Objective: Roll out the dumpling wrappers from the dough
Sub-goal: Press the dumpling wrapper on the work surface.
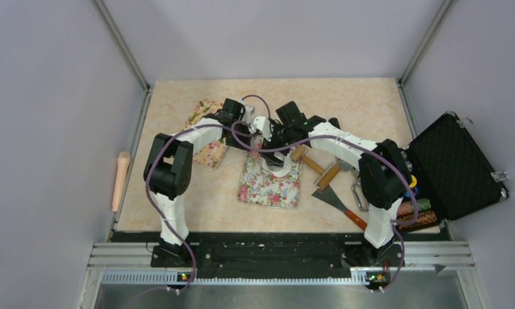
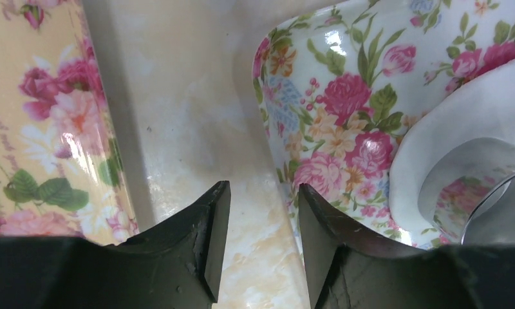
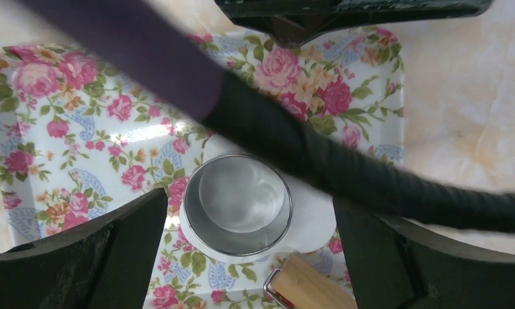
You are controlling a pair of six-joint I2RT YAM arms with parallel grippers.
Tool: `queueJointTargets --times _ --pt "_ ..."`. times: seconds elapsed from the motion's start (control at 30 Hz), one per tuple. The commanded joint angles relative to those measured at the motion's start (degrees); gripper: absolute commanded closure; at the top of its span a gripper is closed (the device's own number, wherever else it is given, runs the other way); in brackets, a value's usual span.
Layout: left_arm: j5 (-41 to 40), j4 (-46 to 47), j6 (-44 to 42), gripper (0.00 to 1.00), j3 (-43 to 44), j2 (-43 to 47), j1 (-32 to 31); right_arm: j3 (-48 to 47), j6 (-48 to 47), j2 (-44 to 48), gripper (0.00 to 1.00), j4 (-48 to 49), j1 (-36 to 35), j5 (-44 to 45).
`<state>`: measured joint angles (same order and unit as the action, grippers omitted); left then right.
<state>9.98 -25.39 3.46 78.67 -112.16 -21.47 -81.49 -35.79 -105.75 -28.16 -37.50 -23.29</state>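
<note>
A flat sheet of white dough lies on the white floral tray. A round metal cutter ring stands on the dough, and white dough shows inside it as a round disc, the dumpling wrapper. My right gripper hangs wide open above the ring, touching nothing. My left gripper is open over bare table beside the tray's left edge, nothing between its fingers. The ring and dough sit to its right. In the top view only the right gripper is over the tray; the left is beside it.
A yellow floral tray lies left of the left gripper. A wooden-handled roller and a scraper lie right of the white tray. An open black case fills the right edge. A rolling pin rests beyond the table's left rim.
</note>
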Motion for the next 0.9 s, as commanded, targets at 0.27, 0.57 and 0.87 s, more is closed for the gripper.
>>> queueJointTargets --times 0.27,0.57,0.87 --pt "-5.9 -4.7 2.2 0.78 7.1 -4.5 -1.2 -0.9 3.0 -2.4 0.01 -1.2 -0.6 1.2" --pt "-8.2 -4.9 2.0 0.86 7.3 -4.7 -2.3 -2.2 5.2 -3.6 0.01 -1.1 -2.4 1.4" --pt "-8.5 -4.4 2.2 0.87 6.7 -4.2 -2.3 -3.1 6.7 -5.4 0.01 -1.0 -3.1 1.7"
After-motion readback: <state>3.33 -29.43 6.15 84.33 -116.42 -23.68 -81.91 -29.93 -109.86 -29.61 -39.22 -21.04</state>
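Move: Just beyond the left fingers on their right, about 2 cm off and 1 cm lower, runs the floral tray's left rim; from that hand the metal ring stands some 10 cm right and 5 cm back, and the yellow tray about 11 cm left and 4 cm ahead. The right hand has the ring, sitting on the white dough, roughly 6 cm below and 1 cm back; the wooden roller lies about 12 cm to its right, level with it fore and aft. Closing from about half open to nearly shut, the left fingers pinch the floral tray's left rim near its far corner, after easing down and forward about 1 cm, and keep hold. The right hand, fingers still wide open, sinks quickly about 3 cm over the metal ring, bringing its fingertips to either side of the rim, then creeps some 1.5 cm back and 1 cm left at that height. ##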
